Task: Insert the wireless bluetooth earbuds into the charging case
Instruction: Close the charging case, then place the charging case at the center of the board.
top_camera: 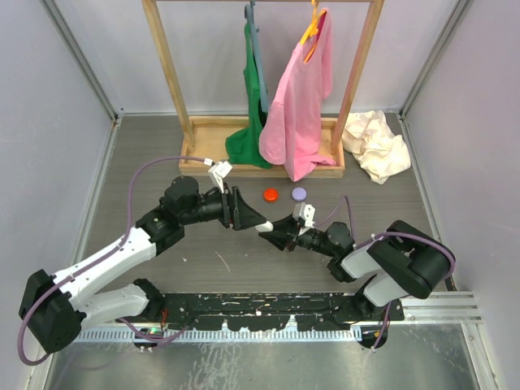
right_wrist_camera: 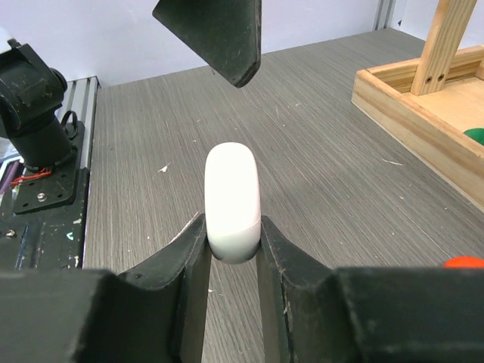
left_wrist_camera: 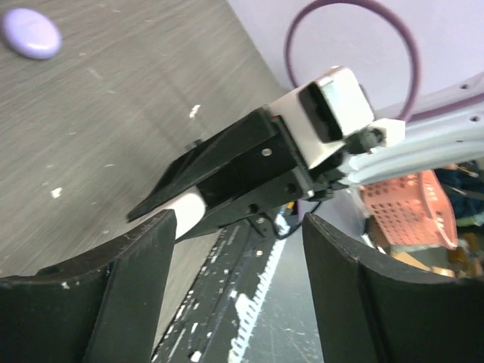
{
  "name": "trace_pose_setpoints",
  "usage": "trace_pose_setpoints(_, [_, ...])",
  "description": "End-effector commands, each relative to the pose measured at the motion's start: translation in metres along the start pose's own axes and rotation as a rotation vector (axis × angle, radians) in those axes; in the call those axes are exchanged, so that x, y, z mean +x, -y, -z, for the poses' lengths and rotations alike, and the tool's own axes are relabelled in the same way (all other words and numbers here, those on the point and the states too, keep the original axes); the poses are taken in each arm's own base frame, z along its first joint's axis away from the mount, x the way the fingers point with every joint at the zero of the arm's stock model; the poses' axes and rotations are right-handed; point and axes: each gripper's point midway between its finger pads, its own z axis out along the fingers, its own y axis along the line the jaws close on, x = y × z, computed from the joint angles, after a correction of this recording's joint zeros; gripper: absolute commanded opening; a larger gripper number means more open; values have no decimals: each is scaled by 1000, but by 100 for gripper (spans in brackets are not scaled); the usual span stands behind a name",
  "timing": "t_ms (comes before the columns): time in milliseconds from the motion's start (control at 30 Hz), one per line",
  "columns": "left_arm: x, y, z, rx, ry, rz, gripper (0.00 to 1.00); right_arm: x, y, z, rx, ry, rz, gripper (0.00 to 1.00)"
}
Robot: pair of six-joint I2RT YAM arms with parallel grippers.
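Note:
The white, rounded charging case stands on edge with its lid closed, pinched between the fingers of my right gripper, well above the table. In the top view the case sits where the two grippers meet at mid-table. My left gripper is open and points at the right gripper. Part of the case shows just beyond its left finger, and nothing lies between its fingers. One left fingertip hangs above the case. No earbuds show in any view.
A red disc and a lilac disc lie on the table behind the grippers. A wooden clothes rack holds a green shirt and a pink shirt. A cream cloth lies at the back right.

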Motion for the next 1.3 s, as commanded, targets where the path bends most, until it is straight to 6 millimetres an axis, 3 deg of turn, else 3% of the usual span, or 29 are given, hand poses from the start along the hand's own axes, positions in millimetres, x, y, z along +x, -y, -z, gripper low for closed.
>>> trace_pose_setpoints(0, [-15,-17,19,-167,65,-68,71,-49,1,-10,-9,179,83,8])
trace_pose_setpoints(133, [-26,-46,49,-418,107,-116,75,-53,6,-11,17,187,42,8])
trace_pose_setpoints(233, [-33,-56,79,-574,124,-158,78,-52,19,-9,64,171,-25,8])
trace_pose_setpoints(500, [-46,-75,152,-912,135,-263,84,-20,60,1,293,-53,-215,8])
trace_pose_setpoints(767, [-50,-79,187,-1010,166,-379,87,7,87,35,489,-207,-380,10])
trace_pose_setpoints(867, [-53,-85,191,-1035,206,-387,92,19,92,43,531,-262,-436,11])
trace_pose_setpoints(1033, [-50,-98,200,-1086,218,-376,93,31,105,45,599,-290,-536,13])
trace_pose_setpoints(1267, [-47,-104,210,-1099,256,-357,93,65,127,35,659,-384,-697,14])
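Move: The right hand already grips the white case. The purple case lies on the table about 13 cm ahead of this hand, 12 cm to its right and 14 cm lower; the red case, equally far ahead and below, is only about 1 cm to its right. From the left hand, already clear of it, the white case is some 6 cm right, 4 cm back and 8 cm lower. Right hand carries white case about 14 cm forward-down-right towards the purple case; left hand opens, retreating 23 cm leftwards. ##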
